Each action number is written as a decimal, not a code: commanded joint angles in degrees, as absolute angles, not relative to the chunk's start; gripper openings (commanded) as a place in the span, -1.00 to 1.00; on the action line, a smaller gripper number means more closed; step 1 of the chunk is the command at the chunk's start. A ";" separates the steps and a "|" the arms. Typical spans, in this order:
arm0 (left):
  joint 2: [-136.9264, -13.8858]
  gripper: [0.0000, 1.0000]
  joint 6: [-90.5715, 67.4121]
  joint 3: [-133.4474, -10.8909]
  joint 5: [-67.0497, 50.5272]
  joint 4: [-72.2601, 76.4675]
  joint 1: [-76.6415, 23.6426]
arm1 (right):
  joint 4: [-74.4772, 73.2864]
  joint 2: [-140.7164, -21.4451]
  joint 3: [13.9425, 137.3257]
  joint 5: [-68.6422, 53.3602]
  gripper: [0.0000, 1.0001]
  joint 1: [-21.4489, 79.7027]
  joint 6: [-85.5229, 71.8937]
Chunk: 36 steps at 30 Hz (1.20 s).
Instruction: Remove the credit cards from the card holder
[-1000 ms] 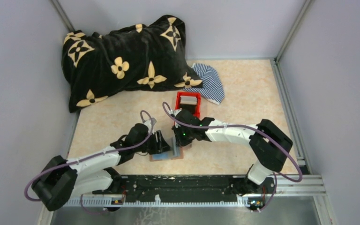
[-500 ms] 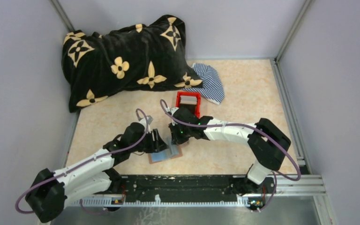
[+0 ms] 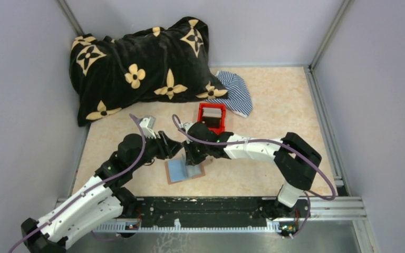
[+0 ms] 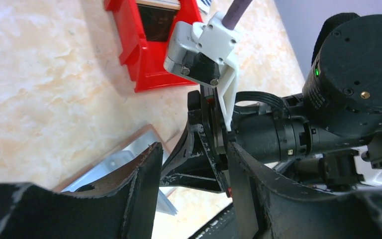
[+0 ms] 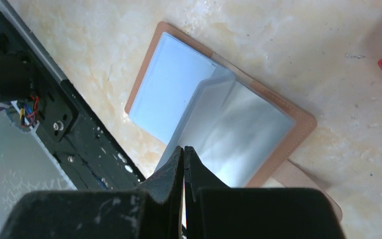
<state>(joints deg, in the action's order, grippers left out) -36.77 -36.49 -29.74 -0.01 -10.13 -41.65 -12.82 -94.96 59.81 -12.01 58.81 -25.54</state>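
Note:
The card holder (image 3: 169,178) lies open on the table near the front rail, brown leather rim (image 5: 301,124) showing. A light blue card (image 5: 164,92) covers its left half. A clear plastic sleeve page stands raised from the middle, over the right half. My right gripper (image 5: 184,148) is shut on that raised page and hangs over the holder (image 3: 194,159). My left gripper (image 3: 178,149) hovers just left of it, open and empty. Between its fingers (image 4: 193,149) I see only the right wrist and a corner of the holder (image 4: 114,162).
A red open-top box (image 3: 211,117) with dark contents stands just behind the grippers, also in the left wrist view (image 4: 149,59). A black flowered blanket (image 3: 142,63) and a striped cloth (image 3: 237,92) lie at the back. The black rail (image 3: 205,208) runs along the near edge.
My left gripper has lifted off the card holder and drawn back to the left, uncovering the light blue card. The right gripper has shifted slightly left, still shut.

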 commanded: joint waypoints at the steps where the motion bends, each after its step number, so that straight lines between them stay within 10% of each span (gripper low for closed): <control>1: -38.47 0.15 -35.82 -29.38 1.17 -12.19 -41.84 | -10.65 -97.10 63.01 -12.70 -1.00 60.35 -25.46; 36: -29.45 0.15 -56.61 -17.29 13.50 -18.60 -41.66 | -12.47 -88.46 60.36 -5.10 -1.00 55.91 -24.86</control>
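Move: The standing clear page of the card holder is right at my closed right fingertips, about 2 cm back, 1 cm to the left and 3 cm below. The card holder's middle lies roughly 3 cm back, 2 cm left and 5 cm below that hand; the red box is some 19 cm ahead and 9 cm right of it, 3 cm lower. From my left hand the page is about 4 cm back, 2 cm right and 14 cm down. With my right fingers kept shut against the clear page, I press down about 3 cm while drawing back and to the left, folding the page over leftward. Then I swing right and forward and lift clear of the holder. Meanwhile I lower my left hand some 9 cm towards the holder and shift it 5 cm left, tipping it down and turning it counter-clockwise, its fingers staying half open above the holder. ##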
